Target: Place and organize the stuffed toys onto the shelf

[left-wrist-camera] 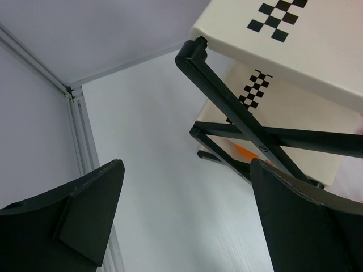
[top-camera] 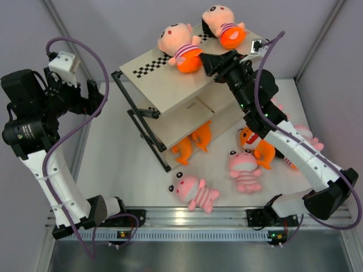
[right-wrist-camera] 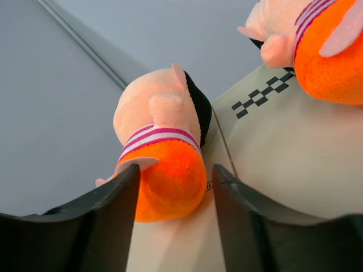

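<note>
The shelf (top-camera: 164,85) stands tilted at the table's back, beige boards on a black frame. Two black-haired dolls lie on its top board: one at the left (top-camera: 181,48), one at the far right corner (top-camera: 224,25). My right gripper (top-camera: 207,59) is open just right of the left doll. In the right wrist view my gripper (right-wrist-camera: 177,168) straddles that doll's orange bottom (right-wrist-camera: 167,181); the other doll (right-wrist-camera: 323,51) is at upper right. My left gripper (top-camera: 93,97) is open and empty, left of the shelf; the left wrist view (left-wrist-camera: 187,164) shows bare table between its fingers.
On the table in front of the shelf lie two pink striped animals (top-camera: 195,192) (top-camera: 245,170) and an orange creature (top-camera: 258,144). Two more orange toys lie on the shelf's bottom board. A pink toy (top-camera: 303,136) sits partly behind my right arm. Walls enclose the table.
</note>
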Robot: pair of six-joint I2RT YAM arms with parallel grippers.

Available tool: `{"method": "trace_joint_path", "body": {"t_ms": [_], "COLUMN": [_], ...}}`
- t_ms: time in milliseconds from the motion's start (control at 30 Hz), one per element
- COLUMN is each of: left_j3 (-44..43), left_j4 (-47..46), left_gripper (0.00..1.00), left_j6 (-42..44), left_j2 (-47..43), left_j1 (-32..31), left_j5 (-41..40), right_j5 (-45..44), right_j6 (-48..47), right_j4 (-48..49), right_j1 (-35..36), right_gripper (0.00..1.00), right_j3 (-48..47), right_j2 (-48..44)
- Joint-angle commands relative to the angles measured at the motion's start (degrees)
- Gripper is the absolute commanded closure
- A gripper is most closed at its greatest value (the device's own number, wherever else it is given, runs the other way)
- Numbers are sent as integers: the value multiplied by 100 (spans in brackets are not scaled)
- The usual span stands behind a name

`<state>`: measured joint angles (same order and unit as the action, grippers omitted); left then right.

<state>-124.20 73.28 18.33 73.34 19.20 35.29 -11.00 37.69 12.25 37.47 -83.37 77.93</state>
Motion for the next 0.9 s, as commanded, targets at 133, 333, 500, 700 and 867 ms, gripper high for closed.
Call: {"method": "trace_joint_path", "body": {"t_ms": [133,333,500,700,867], "left_j3": [115,221,344,485,546], "left_j4": [-244,-235,-244,-235,-226], "left_gripper": [2,2,2,2,2], "left_j6": [162,189,233,294,347], "left_j2": [-127,-109,-136,-145,-180], "left_j1": [13,13,13,13,13], "left_j5": [40,75,48,22,-22], "right_j5": [47,-43,826,1867,644], "right_j6": [-1193,-1318,-826,-499,-737], "right_j4": [-1747,-3228,-3809,-3809,-3669], "right_j1": [-47,-1020,-3532,-6742,-7236], "right_gripper": [23,13,12,16,16], "right_j3": [-697,-286,1400,3028,3642], "right_j2": [-848,-1814,-2449,-2362,-2677]}}
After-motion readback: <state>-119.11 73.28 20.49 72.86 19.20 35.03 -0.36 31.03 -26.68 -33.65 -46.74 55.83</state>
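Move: The right hand is beside the doll it has just placed on the shelf, whose middle is about 4 cm ahead, 7 cm left, level. The nearer pink toy lies some 41 cm right, 7 cm back and 45 cm below. On the table too are a second doll, 36 cm right and 13 back, and the farther pink toy, 28 right and 3 ahead. From the left hand, the nearer pink toy is about 69 cm right, 2 ahead and 43 below. Opening wider, the right hand leaves the placed doll, sweeping about 40 cm right and 30 down towards the nearer pink toy. ##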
